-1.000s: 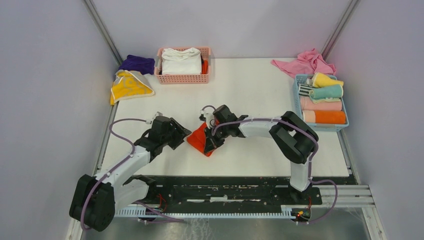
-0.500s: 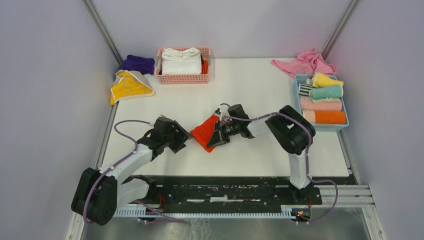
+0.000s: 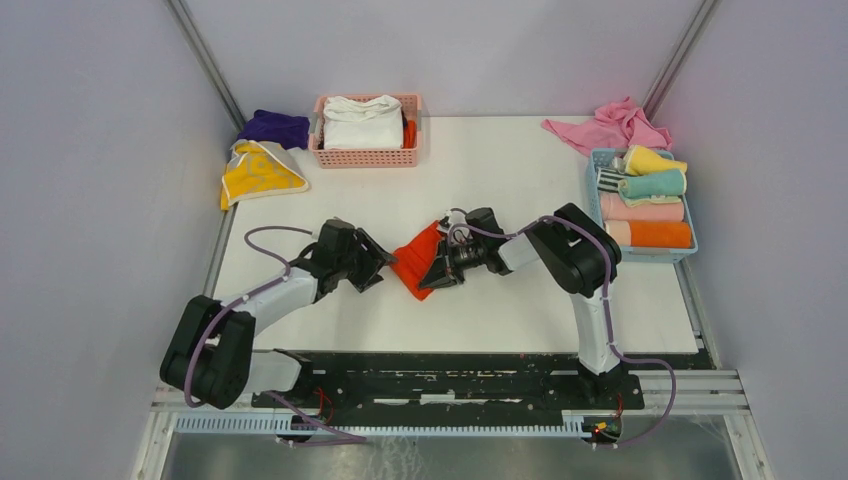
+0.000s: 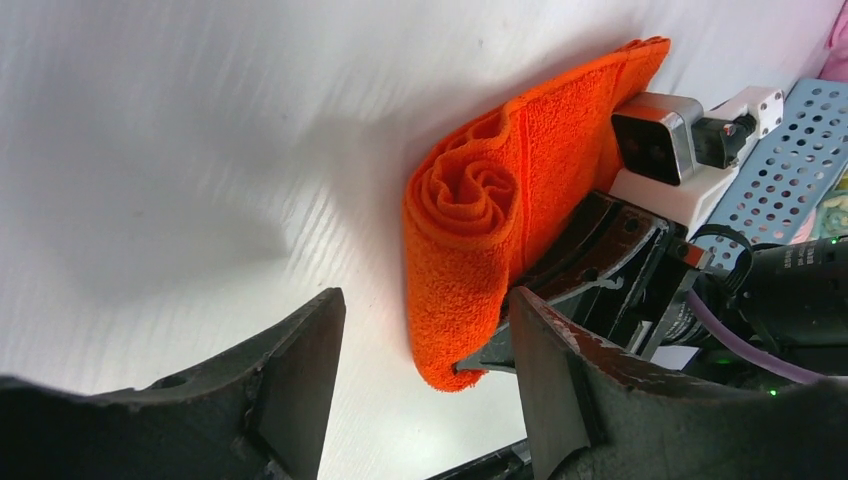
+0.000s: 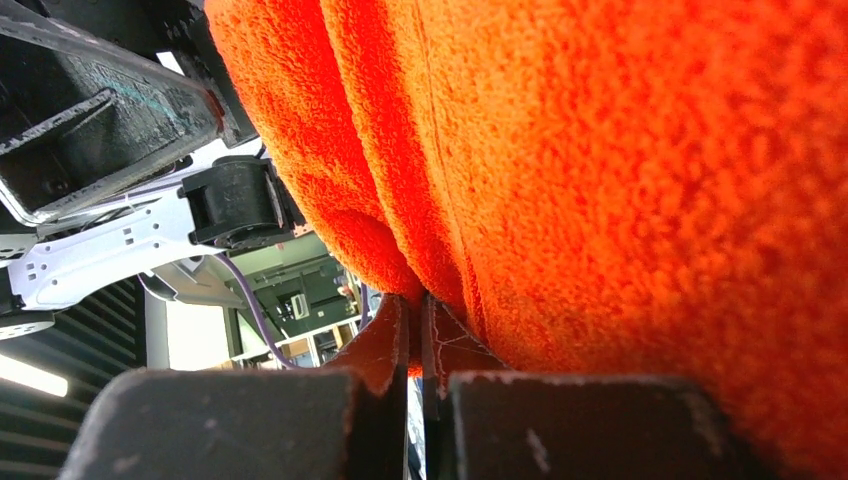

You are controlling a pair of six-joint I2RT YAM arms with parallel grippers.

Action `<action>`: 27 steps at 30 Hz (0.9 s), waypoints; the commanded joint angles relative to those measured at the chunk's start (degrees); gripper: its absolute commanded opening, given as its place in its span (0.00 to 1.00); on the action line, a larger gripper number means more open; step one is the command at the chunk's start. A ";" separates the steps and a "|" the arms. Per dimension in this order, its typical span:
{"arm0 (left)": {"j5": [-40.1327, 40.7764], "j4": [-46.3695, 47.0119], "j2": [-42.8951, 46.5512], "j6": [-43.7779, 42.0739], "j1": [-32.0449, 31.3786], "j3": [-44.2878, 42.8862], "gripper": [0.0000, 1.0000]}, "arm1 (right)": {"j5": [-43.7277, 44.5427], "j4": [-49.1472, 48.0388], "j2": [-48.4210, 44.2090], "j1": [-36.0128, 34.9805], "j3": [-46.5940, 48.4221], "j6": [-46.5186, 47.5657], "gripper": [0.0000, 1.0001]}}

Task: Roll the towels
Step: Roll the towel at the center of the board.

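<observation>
An orange-red towel (image 3: 414, 257) lies mid-table, partly rolled. Its spiral end (image 4: 468, 190) faces the left wrist camera. My right gripper (image 3: 433, 274) is shut on the towel's edge; in the right wrist view the fingers (image 5: 415, 310) pinch a fold of the orange cloth (image 5: 620, 150). My left gripper (image 3: 377, 268) is open just left of the towel, touching nothing. In the left wrist view, the towel's lower end hangs in front of the gap between the left gripper's (image 4: 425, 310) fingers. Other towels, purple (image 3: 275, 128) and yellow (image 3: 258, 172), lie at the back left.
A pink basket (image 3: 366, 157) at the back holds a folded white cloth (image 3: 362, 122). A blue basket (image 3: 655, 254) at the right edge holds several rolled towels (image 3: 650, 234). A crumpled pink cloth (image 3: 610, 125) lies behind it. Walls close in on both sides.
The right gripper has drawn the orange-red towel a little right and away from the bases, its wrist turning. The left arm has stretched right, bringing its open gripper up to the towel.
</observation>
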State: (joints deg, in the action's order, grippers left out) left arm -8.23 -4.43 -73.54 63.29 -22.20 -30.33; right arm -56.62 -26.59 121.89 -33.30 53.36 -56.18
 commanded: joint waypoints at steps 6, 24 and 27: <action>-2.19 7.17 -9.27 -2.45 -0.07 -5.12 0.58 | 3.62 7.45 3.28 1.62 1.75 2.96 0.04; 1.41 0.15 -21.58 -8.51 -0.72 -9.56 0.28 | 11.61 28.32 -11.11 0.74 3.96 22.74 0.40; 1.54 -1.33 -22.03 -8.62 -1.28 -9.88 0.26 | 20.26 35.38 -18.39 -1.13 4.71 31.11 0.48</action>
State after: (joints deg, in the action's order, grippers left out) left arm -10.81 0.93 -92.99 59.13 -22.92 -40.36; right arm -48.82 -4.36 112.79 -32.67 56.90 -39.24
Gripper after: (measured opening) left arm 0.287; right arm 0.444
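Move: The far left end of the rolled towel, which my left hand wants, lies about 4 cm ahead of it, 3 cm to its right and 3 cm below. The roll's near end is some 3 cm back and 8 cm right of that hand; the unrolled flap is 4 cm ahead and 9 cm right. My shut right fingers sit at the near end, which is 1 cm back, with the far left end 6 cm ahead and 5 cm left. I bring my left hand about 5 cm forward and to the right onto the far left end of the roll, sinking some 3 cm on the way, and close its fingers from wide until they pinch that end. My right hand creeps 1 cm forward, then opens at the near end and begins to back off, up and to the right by about 2 cm. ##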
